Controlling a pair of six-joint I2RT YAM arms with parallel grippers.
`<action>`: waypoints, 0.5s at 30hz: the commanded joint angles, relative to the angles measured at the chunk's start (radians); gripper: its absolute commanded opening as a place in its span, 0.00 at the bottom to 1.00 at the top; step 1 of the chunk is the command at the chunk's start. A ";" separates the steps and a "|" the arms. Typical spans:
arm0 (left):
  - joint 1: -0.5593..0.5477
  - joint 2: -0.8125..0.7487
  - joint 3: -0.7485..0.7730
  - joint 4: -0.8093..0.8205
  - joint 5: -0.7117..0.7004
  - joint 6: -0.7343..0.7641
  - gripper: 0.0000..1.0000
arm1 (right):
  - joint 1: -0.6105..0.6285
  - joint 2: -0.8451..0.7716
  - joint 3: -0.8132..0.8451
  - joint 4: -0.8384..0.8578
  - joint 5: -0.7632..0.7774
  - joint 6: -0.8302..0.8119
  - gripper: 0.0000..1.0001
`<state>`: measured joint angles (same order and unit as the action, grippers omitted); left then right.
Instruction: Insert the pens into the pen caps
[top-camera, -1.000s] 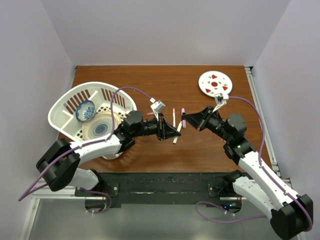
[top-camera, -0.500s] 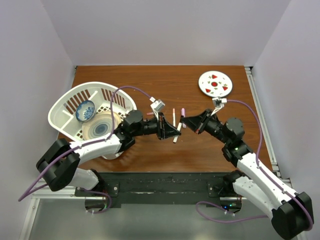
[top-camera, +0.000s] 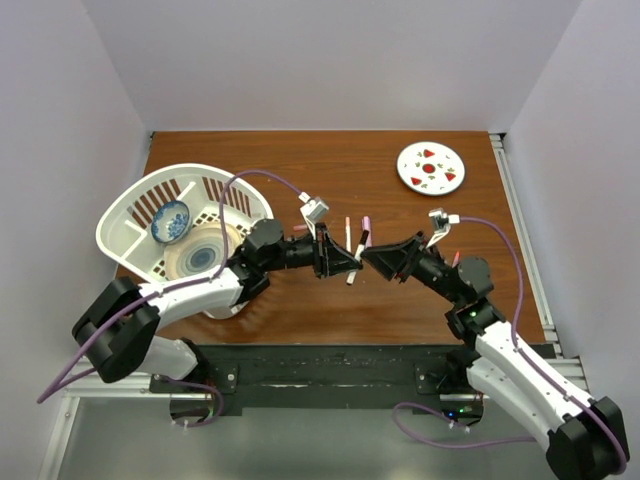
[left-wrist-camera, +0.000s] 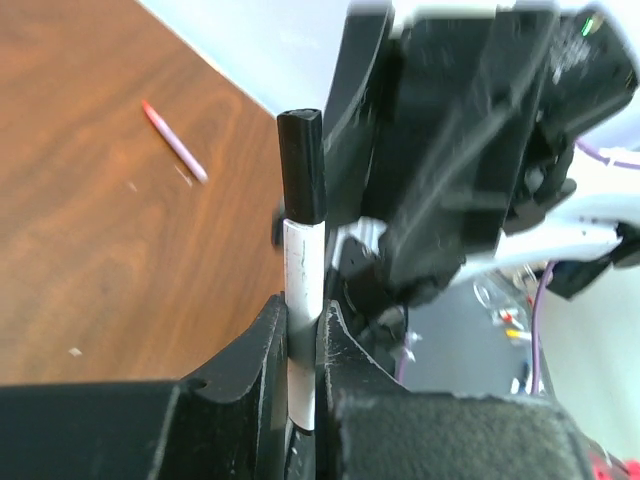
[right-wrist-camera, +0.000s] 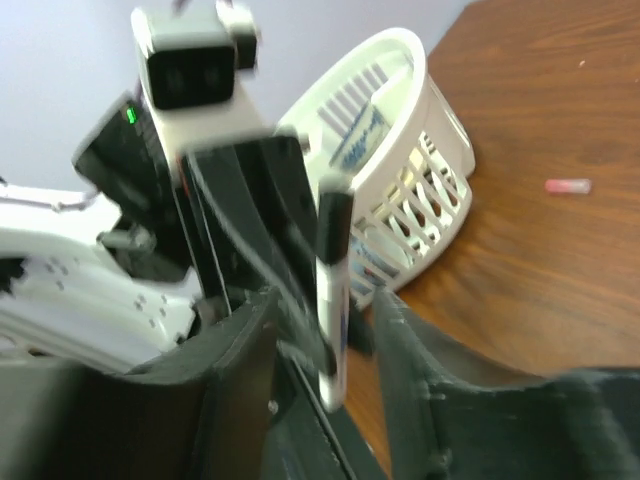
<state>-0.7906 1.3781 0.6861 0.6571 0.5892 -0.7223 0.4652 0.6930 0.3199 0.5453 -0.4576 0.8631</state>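
Note:
My left gripper (top-camera: 349, 267) (left-wrist-camera: 300, 318) is shut on a white pen (left-wrist-camera: 300, 290) that stands up out of its jaws. A black pen cap (left-wrist-camera: 302, 165) (top-camera: 364, 240) sits on the pen's top end. My right gripper (top-camera: 369, 256) (right-wrist-camera: 322, 305) faces the left one with its fingers apart, one on each side of that pen (right-wrist-camera: 336, 335) and its cap (right-wrist-camera: 334, 224), not pressing it. Two more pens lie on the table just beyond the grippers, one white (top-camera: 348, 233) and one lilac (top-camera: 367, 226). A pink pen (left-wrist-camera: 176, 143) shows in the left wrist view.
A white basket (top-camera: 131, 205) at the left holds a blue bowl (top-camera: 171, 221) and a round plate (top-camera: 199, 258). A white plate with red spots (top-camera: 431, 167) lies at the back right. A small pink cap (right-wrist-camera: 567, 185) lies on the wood near the basket.
My right gripper has opened around the black cap, which stays on the pen. Its arm has shifted a little nearer. The left gripper holds still.

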 joint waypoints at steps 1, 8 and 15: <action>0.019 -0.083 0.013 0.110 -0.019 0.018 0.00 | 0.009 -0.056 0.079 -0.139 -0.007 -0.001 0.61; 0.017 -0.185 -0.080 0.095 0.004 0.024 0.00 | 0.009 -0.043 0.226 -0.261 0.019 -0.044 0.78; 0.019 -0.244 -0.115 0.073 0.021 0.023 0.00 | 0.010 0.072 0.349 -0.259 -0.070 -0.092 0.73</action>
<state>-0.7734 1.1698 0.5861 0.6918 0.5926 -0.7177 0.4725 0.7147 0.6029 0.2955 -0.4713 0.8062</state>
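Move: The left hand still grips the white pen, its black cap some 4 cm ahead of and 6 cm above that grip; two finished pens, white and purple, lie about 28 cm ahead and 22 below, 2 cm left and 4 cm right. From the right hand the black cap is about 2 cm ahead and 2 up; the red-tipped pen lies roughly 17 cm ahead, 28 right and 25 below, the purple pen 28 ahead and 4 right. Upwards, after barely dipping, the right hand climbs about 7 cm clear of the black cap, its already loosened fingers spreading much wider. The left hand keeps its pinch on the white pen, rises about 4 cm, then draws left and back some 3 and 2 cm, taking the capped pen away from the right fingers with a slight tilt. ##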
